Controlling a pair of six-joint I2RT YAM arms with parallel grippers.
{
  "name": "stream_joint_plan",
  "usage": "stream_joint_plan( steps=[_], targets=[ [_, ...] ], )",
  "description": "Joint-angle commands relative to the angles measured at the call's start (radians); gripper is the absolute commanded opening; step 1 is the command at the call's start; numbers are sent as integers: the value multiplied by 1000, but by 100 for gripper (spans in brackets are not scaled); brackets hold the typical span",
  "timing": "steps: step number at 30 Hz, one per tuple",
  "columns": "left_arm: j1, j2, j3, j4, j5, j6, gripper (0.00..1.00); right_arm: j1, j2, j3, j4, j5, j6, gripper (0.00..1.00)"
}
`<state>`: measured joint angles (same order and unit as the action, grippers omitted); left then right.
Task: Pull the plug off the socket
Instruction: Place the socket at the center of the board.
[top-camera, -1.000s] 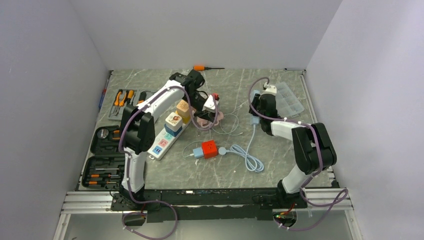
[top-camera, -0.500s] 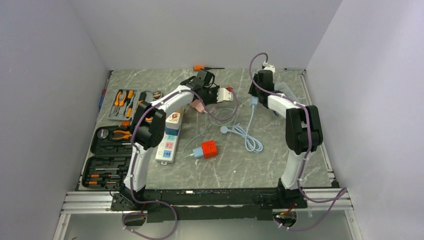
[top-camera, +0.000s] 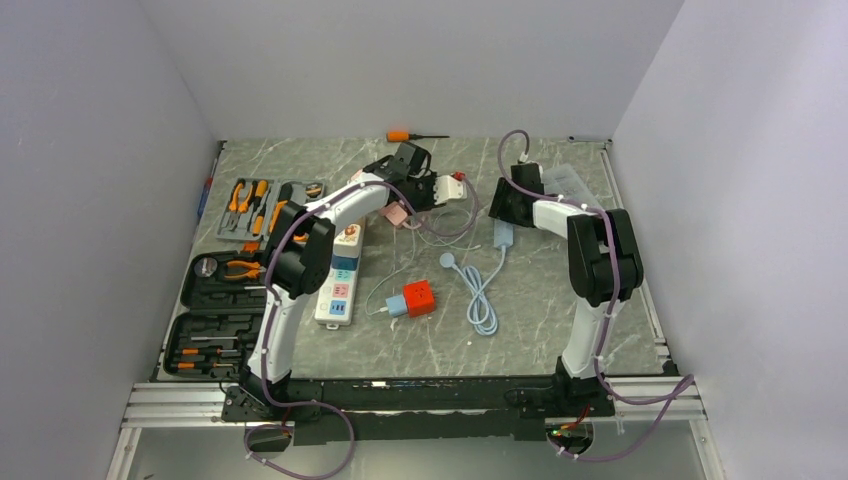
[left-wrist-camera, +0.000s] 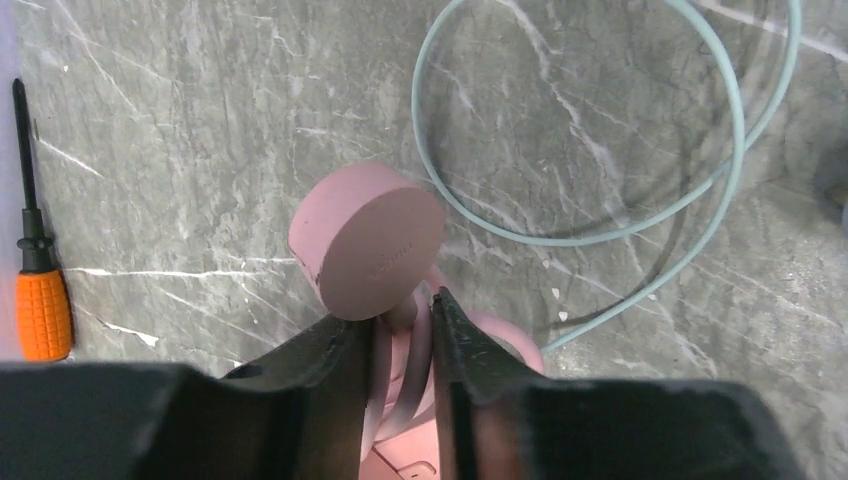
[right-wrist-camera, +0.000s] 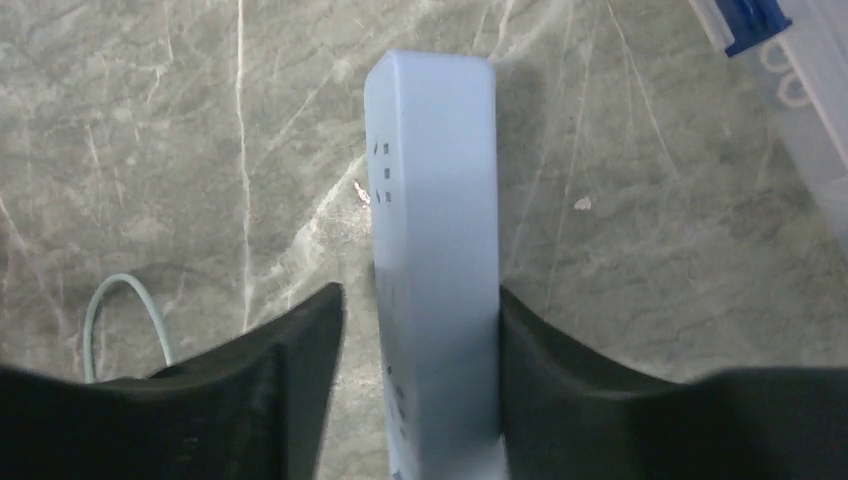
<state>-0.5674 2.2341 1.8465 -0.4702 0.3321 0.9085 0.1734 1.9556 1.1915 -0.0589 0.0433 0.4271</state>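
My left gripper (left-wrist-camera: 402, 310) is shut on the looped cable of a pink plug (left-wrist-camera: 400, 445), with its pink round puck (left-wrist-camera: 365, 240) just past the fingertips. In the top view the pink plug (top-camera: 397, 212) hangs at the left gripper (top-camera: 408, 203), off the white socket strip (top-camera: 338, 272). A light-blue block (right-wrist-camera: 430, 180) stands between the jaws of my right gripper (right-wrist-camera: 418, 292), which is open. The right finger touches it and a gap shows on the left side. The block (top-camera: 503, 235) lies on the table below the right gripper (top-camera: 502, 212).
A red cube socket (top-camera: 418, 297) with a blue plug sits mid-table beside a coiled pale-blue cable (top-camera: 481, 298). Tool trays (top-camera: 212, 310) and pliers (top-camera: 245, 195) line the left edge. An orange screwdriver (top-camera: 402, 135) lies at the back, a clear plastic box (top-camera: 570, 185) at the right.
The left arm carried the pink plug down and back, away from the socket strip. The right gripper's jaws widened around the light-blue block as the gripper came down.
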Motion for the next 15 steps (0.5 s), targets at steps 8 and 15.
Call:
stream_joint_plan(
  steps=[8, 15],
  targets=[
    [-17, 16, 195, -183, -80, -176, 99, 20, -189, -68, -78, 87, 2, 85],
    [-18, -148, 256, -364, -79, -251, 99, 159, -410, -138, -128, 251, -28, 88]
  ],
)
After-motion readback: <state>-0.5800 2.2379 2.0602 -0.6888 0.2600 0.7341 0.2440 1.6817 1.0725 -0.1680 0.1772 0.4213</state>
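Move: Between the right fingers, already loosening, stands the light-blue strip on its edge, sockets facing left, its middle about 1 cm back; the clear box lies about 16 cm right and 4 ahead, the blue plug 13 cm left and 12 back. The left fingers still grip the pink cord bundle, its middle roughly 1 cm below; the pink strip's middle is about 10 cm left, 1 ahead and 6 below, the red socket 4 cm left and 20 back. Opening wide, both hands let go almost together: the left frees the pink cord above the table, then lifts about 5 cm straight up, turning some 10 degrees counter-clockwise. The right spreads off the light-blue strip, backs about 4.5 cm towards the strip's cord end and rises some 6 cm clear of it. ##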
